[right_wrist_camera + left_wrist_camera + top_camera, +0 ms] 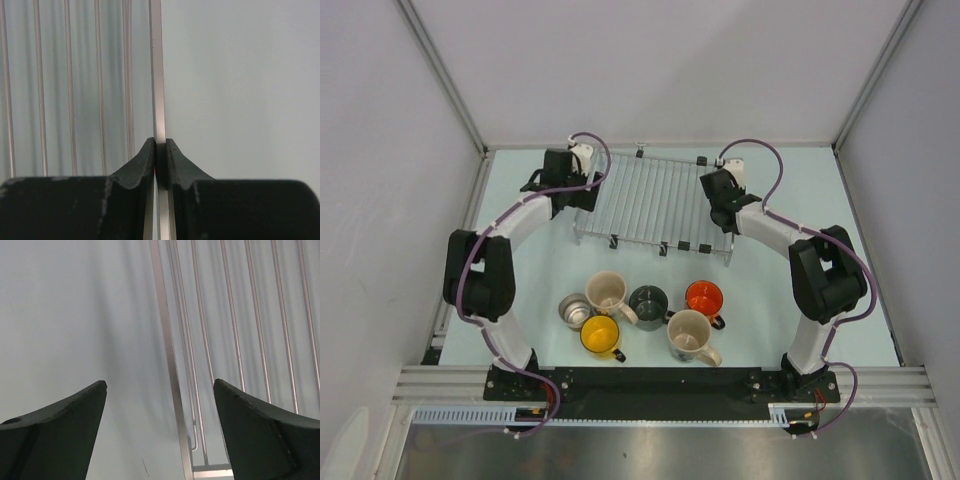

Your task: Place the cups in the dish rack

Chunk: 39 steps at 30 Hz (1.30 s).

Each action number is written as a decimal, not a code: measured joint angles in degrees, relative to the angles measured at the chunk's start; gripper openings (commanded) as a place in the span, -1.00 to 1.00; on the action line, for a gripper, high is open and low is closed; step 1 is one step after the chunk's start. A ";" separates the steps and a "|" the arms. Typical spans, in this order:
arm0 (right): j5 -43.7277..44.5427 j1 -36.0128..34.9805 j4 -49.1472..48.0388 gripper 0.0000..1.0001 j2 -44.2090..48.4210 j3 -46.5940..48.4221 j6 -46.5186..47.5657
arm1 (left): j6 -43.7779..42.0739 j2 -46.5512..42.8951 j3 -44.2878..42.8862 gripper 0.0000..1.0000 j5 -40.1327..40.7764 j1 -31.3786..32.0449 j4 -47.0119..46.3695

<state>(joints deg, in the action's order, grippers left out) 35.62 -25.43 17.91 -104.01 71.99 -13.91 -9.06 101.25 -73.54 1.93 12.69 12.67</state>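
The dish rack point(650, 205) lies flat at the back middle of the table, with no cups on it. Several cups stand in a cluster in front of it: two beige point(608, 293) point(690, 337), a dark grey point(648, 303), an orange-red point(704, 298), a yellow point(600, 335) and a small steel one point(576, 310). My left gripper point(582, 188) point(160, 385) hangs open over the rack's left edge rail point(165, 340), with nothing between its fingers. On the other side, my right gripper point(722, 207) point(160, 142) is shut on the rack's right edge rail point(156, 75).
White walls and metal posts enclose the table on three sides. Pale bare tabletop point(520, 260) shows on both sides of the rack and around the cups. The arm bases are bolted to the black bar point(650, 385) at the near edge.
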 measured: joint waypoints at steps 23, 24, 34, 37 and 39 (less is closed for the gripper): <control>0.39 -0.35 -0.42 -0.97 0.07 -0.31 0.02 | 2.12 4.98 -5.44 -0.07 -4.87 -1.20 1.81; 0.39 -0.35 -0.46 -0.97 0.09 -0.37 0.02 | 1.99 5.18 -5.44 -0.13 -5.14 -1.20 1.79; 0.63 -0.87 -0.13 -1.00 0.74 -1.03 -0.50 | 5.25 7.13 -5.57 -0.99 -4.66 -1.09 1.36; 0.57 -1.01 0.15 -1.00 0.85 -1.07 -0.90 | 5.42 6.45 -4.04 -0.99 -4.61 -1.16 0.13; 0.42 -1.05 0.15 -1.00 1.07 -1.25 -1.05 | 5.44 4.72 -1.73 -0.99 -4.50 -1.16 -1.03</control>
<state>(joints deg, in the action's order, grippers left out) 36.03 -26.48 18.06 -102.94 70.74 -14.96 -3.62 105.97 -75.26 -2.57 11.53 11.64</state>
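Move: The rack's left rail runs about 2 cm below the open left fingers, some 1 cm to their right and about 1 cm ahead. The rack's near-left clip is roughly 12 cm back and 5 cm right, and the beige cup some 25 cm back and 4 cm right, 7 cm lower. From the right hand, already gripping the right rail, that left rail spot lies about 29 cm left and 5 cm farther out. Left hand edges 2 cm forward, sinks about 3 cm and pinches the left rail; right keeps its grip. ##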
